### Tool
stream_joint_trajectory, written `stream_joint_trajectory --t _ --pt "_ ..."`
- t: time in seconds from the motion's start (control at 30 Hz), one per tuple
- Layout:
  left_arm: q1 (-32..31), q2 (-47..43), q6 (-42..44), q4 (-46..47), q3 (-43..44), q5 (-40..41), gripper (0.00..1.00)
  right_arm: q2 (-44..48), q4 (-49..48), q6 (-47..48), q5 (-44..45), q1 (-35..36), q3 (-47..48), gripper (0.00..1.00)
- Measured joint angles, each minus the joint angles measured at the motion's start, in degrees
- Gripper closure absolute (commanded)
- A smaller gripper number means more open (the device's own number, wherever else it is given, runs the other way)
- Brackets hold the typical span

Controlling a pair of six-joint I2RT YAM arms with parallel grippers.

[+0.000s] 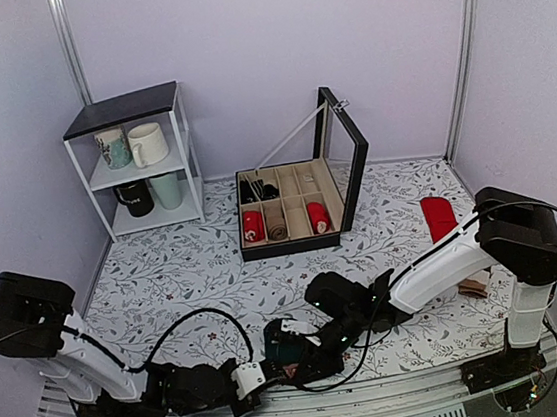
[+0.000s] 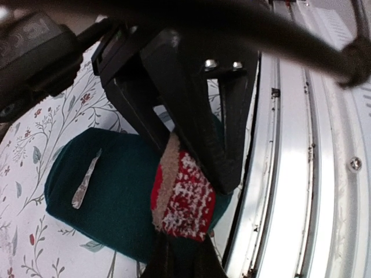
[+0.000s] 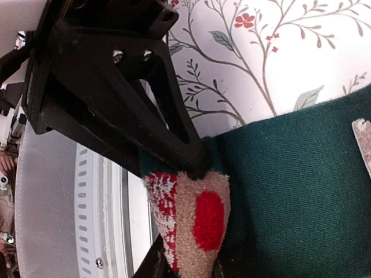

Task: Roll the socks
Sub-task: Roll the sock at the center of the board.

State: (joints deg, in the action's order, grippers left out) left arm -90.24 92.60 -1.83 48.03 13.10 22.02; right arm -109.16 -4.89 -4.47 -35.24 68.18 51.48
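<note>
The dark teal socks (image 1: 286, 346) lie as a thick bundle by the table's near edge, between both grippers. In the left wrist view the socks (image 2: 110, 191) show a turned-out flap, red, white and beige on its inner side. My left gripper (image 2: 182, 246) is shut on that flap from below, and the right arm's black fingers (image 2: 197, 116) reach the same flap from above. In the right wrist view my right gripper (image 3: 191, 267) is partly open at the flap at the edge of the socks (image 3: 290, 191). In the top view the left gripper (image 1: 265, 373) and right gripper (image 1: 310, 351) nearly touch.
An open black box (image 1: 340, 176) with rolled red and beige socks in its compartments stands at mid-table. A white shelf (image 1: 143, 164) with mugs is at the back left. Red socks (image 1: 438, 215) and a beige-brown pair (image 1: 477, 287) lie right. The metal table rim (image 2: 301, 174) runs close by.
</note>
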Motion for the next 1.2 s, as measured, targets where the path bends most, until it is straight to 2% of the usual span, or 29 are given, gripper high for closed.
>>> stream_joint_trajectory --t 0.23,0.47,0.6,0.7,0.87,1.0,1.2 --pt "3.2 -0.3 -5.3 1.9 -1.1 -5.2 1.00 1.8 -0.9 -1.0 2.3 0.5 -1.2 0.56" --pt "7.3 -0.3 -11.5 4.1 -2.2 -11.6 1.00 11.0 -7.7 -0.3 14.9 0.8 -12.1 0.45" --pt "9.4 -0.3 -13.7 4.3 -2.3 -14.7 1.00 17.4 -17.0 4.3 22.2 1.9 -22.7 0.43" --pt "10.7 0.0 -15.0 4.7 -2.3 -16.8 1.00 18.8 -23.5 10.4 28.0 5.9 -26.5 0.42" --pt "12.4 1.9 -16.7 6.6 -1.8 -19.8 1.00 18.8 -29.9 20.2 36.3 12.1 -26.9 0.40" --pt "13.0 3.2 -17.2 7.6 -1.1 -21.2 1.00 17.9 -32.9 26.1 41.5 14.2 -25.6 0.40" --pt "13.6 3.5 -17.7 7.9 -1.0 -22.3 1.00 15.5 -34.0 30.9 43.3 14.8 -23.5 0.41"
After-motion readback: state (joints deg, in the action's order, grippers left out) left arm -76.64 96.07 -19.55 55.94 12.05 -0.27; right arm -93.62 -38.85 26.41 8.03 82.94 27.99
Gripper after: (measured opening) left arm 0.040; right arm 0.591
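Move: At the fingertips of both hands sits the sock's roll: its middle lies about 3 cm to the right of the left hand, which pinches its left end, and some 2 cm to the left of the right hand, level with both. The sock's flat part lies roughly 6 cm farther out than the roll's middle and 1 cm lower; the metal rail runs about 5 cm behind both hands. Opening its fingers off the roll's right end, the right hand backs out about 6 cm to the right and a little forward, then comes partly back left and rises to 5 cm higher, its fingers swinging nearly 60 degrees round to point forward-left and down, open over the end. The left hand keeps its pinch, easing forward under 2 cm and tipping its fingers steeper. ##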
